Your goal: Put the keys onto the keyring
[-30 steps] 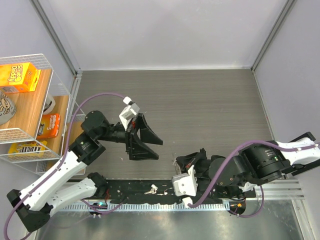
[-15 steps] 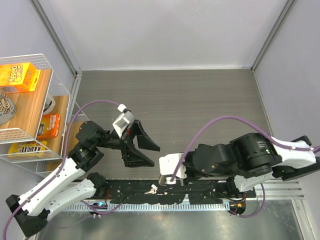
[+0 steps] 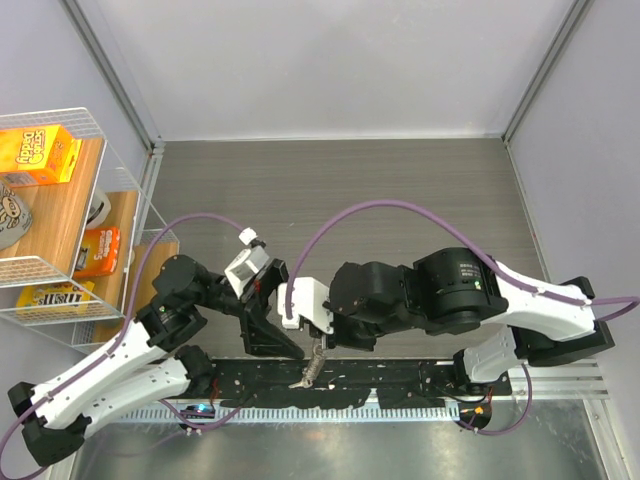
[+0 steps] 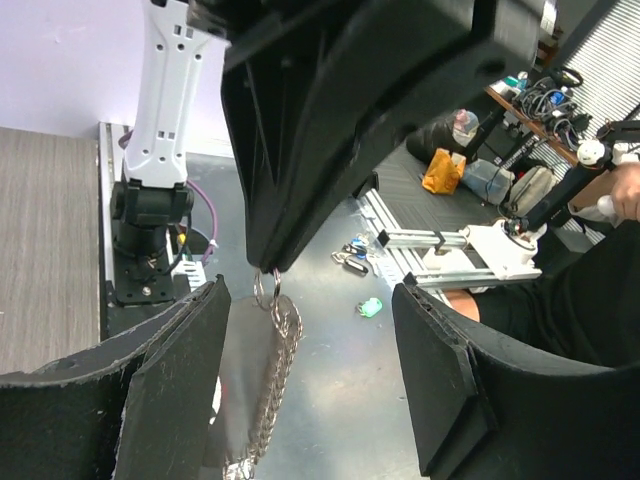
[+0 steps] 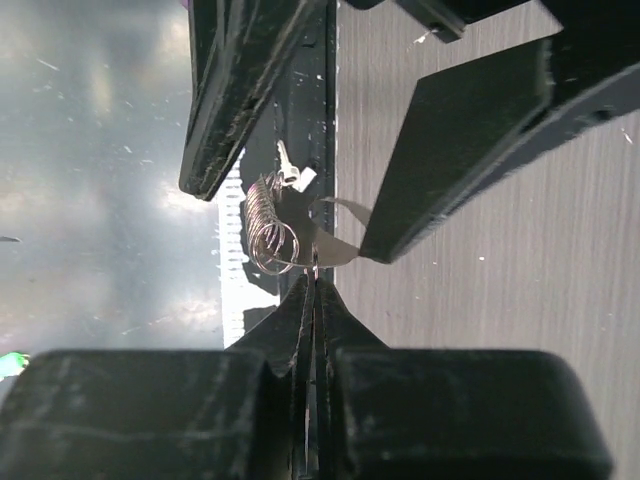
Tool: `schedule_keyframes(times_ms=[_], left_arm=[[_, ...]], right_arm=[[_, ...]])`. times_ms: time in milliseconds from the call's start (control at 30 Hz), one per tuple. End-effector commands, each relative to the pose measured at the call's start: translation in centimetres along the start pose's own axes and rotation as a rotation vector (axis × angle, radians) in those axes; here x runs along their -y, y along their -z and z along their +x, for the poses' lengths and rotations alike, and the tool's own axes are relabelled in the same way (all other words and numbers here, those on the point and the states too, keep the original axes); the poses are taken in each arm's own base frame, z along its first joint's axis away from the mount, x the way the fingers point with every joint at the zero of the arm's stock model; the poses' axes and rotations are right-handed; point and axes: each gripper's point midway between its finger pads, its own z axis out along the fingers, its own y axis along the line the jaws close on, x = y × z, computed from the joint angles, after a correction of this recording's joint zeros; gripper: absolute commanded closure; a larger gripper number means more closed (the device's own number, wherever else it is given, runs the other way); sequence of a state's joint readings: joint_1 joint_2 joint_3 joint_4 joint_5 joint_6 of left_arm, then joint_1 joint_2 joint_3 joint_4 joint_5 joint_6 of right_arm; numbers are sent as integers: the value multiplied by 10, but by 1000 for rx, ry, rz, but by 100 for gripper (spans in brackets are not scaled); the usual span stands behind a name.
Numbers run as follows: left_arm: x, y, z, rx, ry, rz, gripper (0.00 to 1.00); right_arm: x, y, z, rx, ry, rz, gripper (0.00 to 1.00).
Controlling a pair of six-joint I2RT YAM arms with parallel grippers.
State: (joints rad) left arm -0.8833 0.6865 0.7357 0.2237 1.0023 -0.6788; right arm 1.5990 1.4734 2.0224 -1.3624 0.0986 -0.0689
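My right gripper (image 3: 319,343) is shut on the top ring of the keyring (image 3: 313,368), a glittery silver chain hanging down over the black strip at the table's near edge. In the right wrist view the ring (image 5: 275,246) sits at my closed tips (image 5: 315,277). One small silver key (image 5: 284,158) lies beyond the chain. My left gripper (image 3: 283,345) is open beside it. In the left wrist view the chain (image 4: 268,385) hangs between its fingers (image 4: 170,390), nearer the left one and touching neither.
A wire shelf (image 3: 135,205) with cereal and snack boxes stands at the left. The black strip (image 3: 400,385) and a metal rail (image 3: 560,375) run along the near edge. Past that edge, a small green object (image 4: 371,307) lies on the metal surface.
My right arm swung left across the near edge, carrying the keyring over to the left gripper. My left gripper came down toward the near edge, so its fingers now flank the chain.
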Motion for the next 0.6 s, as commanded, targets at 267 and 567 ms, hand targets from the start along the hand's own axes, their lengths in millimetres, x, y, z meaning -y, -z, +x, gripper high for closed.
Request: schedule_keyframes(times_ms=[267, 567], left_arm=[[-8, 1, 10, -22, -51, -46, 36], [-9, 2, 9, -24, -64, -67, 69]], right_arm=[[-8, 8, -11, 2, -156, -103, 95], [-7, 10, -16, 20, -173, -115, 95]])
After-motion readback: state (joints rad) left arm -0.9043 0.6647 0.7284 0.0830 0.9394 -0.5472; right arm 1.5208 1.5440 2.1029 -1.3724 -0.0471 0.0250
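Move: The keyring, pinched in the right fingertips, sits just past the open left fingertips: about 1 cm ahead of the left hand, 2 cm to its right and 2 cm below. Its coiled chain hangs level ahead, 2 cm to the right and some 7 cm below the left hand. From the right hand, the gap between the left fingers is about 1 cm back, 2 cm left and 2 cm up, with the keyring at its own fingertips. Lower the left gripper about 2 cm, its fingers still reaching rightward around the keyring, and shut the wide-open fingers to roughly half that gap, one on each side of the ring. Meanwhile keep the right pinch and feed the ring nearly 2 cm left into that gap, rising about 1 cm first and sinking back, the wrist turning some 10 degrees. ##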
